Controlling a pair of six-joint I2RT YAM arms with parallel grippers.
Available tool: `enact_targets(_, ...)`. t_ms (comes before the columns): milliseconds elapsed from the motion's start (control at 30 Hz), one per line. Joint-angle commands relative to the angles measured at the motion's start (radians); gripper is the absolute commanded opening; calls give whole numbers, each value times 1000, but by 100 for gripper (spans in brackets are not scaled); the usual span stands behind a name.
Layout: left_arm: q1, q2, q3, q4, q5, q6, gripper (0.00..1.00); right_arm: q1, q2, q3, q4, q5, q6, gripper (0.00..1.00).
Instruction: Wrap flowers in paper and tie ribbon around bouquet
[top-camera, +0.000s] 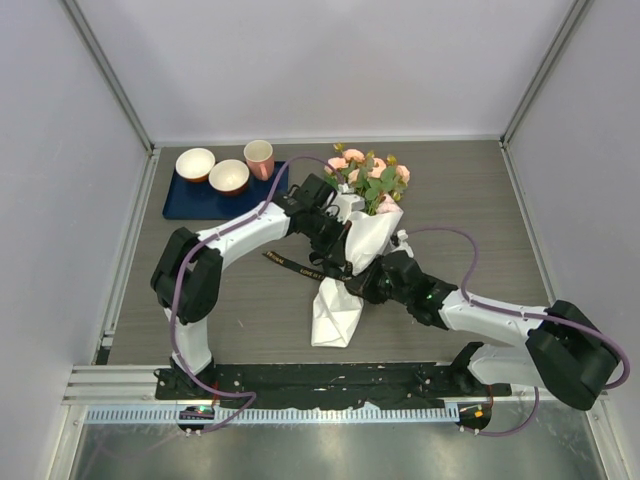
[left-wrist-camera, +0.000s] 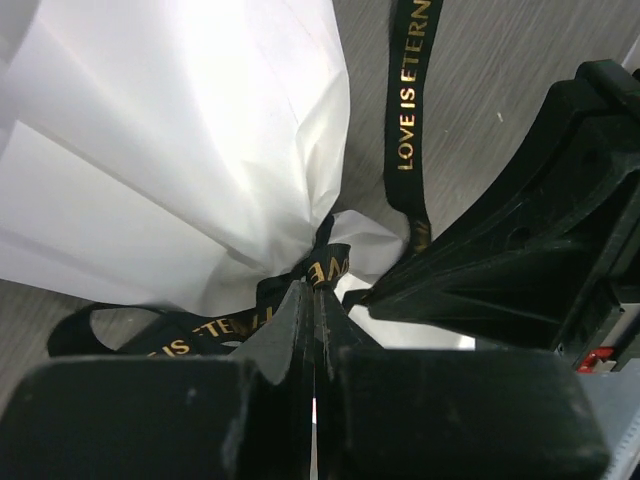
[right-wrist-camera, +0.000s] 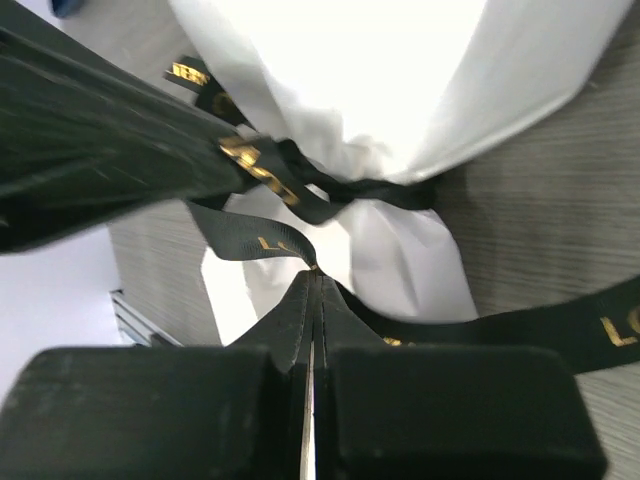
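The bouquet lies on the table with its pink flowers (top-camera: 366, 172) pointing to the back. The white paper (top-camera: 337, 312) around the stems forms a cone, pinched at its waist by the black ribbon (right-wrist-camera: 352, 190) with gold lettering. My left gripper (left-wrist-camera: 315, 290) is shut on a ribbon strand at that waist, left of the cone (left-wrist-camera: 180, 150). My right gripper (right-wrist-camera: 315, 274) is shut on another strand of the ribbon just below the waist, on the cone's right side. A loose ribbon end (top-camera: 287, 264) trails left over the table. In the top view both grippers meet at the cone's middle (top-camera: 352, 272).
A dark blue mat (top-camera: 182, 202) at the back left carries two bowls (top-camera: 196, 163) (top-camera: 229, 177) and a pink cup (top-camera: 259, 158). White walls close in the table on three sides. A metal rail (top-camera: 300, 381) runs along the near edge by the arm bases.
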Motion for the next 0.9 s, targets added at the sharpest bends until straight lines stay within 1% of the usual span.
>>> enact_targets(0,0,-47,-17,45,95,-87,0,-5,1,4,170,28,62,0)
enact_targets(100,3,-61,-40,68,112,-120,0,-11,32,-7,239,22,85,0)
enact_targets(200,14,-90,-66,91,143,-154,0,-11,47,-33,309,64,130,0)
enact_targets(300,20,-110,-75,99,135,-163,0,-13,95,-33,340,87,160,0)
enact_targets(400,18,-121,-75,103,135,-176,0,-13,135,-56,418,113,187,0)
enact_targets(567,18,-112,-78,83,136,-186,0,-13,127,-84,498,197,200,0)
enact_targets(600,18,-113,-84,86,140,-190,0,-14,121,-105,548,224,207,0)
enact_targets(667,21,-121,-104,93,138,-188,0,-14,121,-111,558,243,223,0)
enact_targets(733,23,-142,-127,115,146,-194,0,-21,147,-102,587,226,220,0)
enact_targets(867,25,-161,-152,142,172,-223,0,-19,222,-110,705,216,274,0)
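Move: The ribbon crossing at the waist of the paper wrap is what both hands work at, each with ribbon already pinched: about 3 cm back from and 4 cm below the left hand, and some 3 cm ahead of the right hand, 1 cm to its left, 3 cm down. From the left hand the flower heads are roughly 19 cm ahead and 5 cm right; the ribbon tail on the table lies level with it, 12 cm left. The paper end is about 8 cm back and 4 cm left of the right hand. The ribbon strand in the right fingers is carried about 5 cm forward across the wrap's waist, close by the left fingertips, lifting, dipping and lifting again to end some 2 cm higher, while that wrist rolls its left side up and turns clockwise, about 15 degrees each. The left hand keeps its pinch and goes the other way, 3 cm back and slightly up, tilting about 10 degrees. Both grippers stay shut. ##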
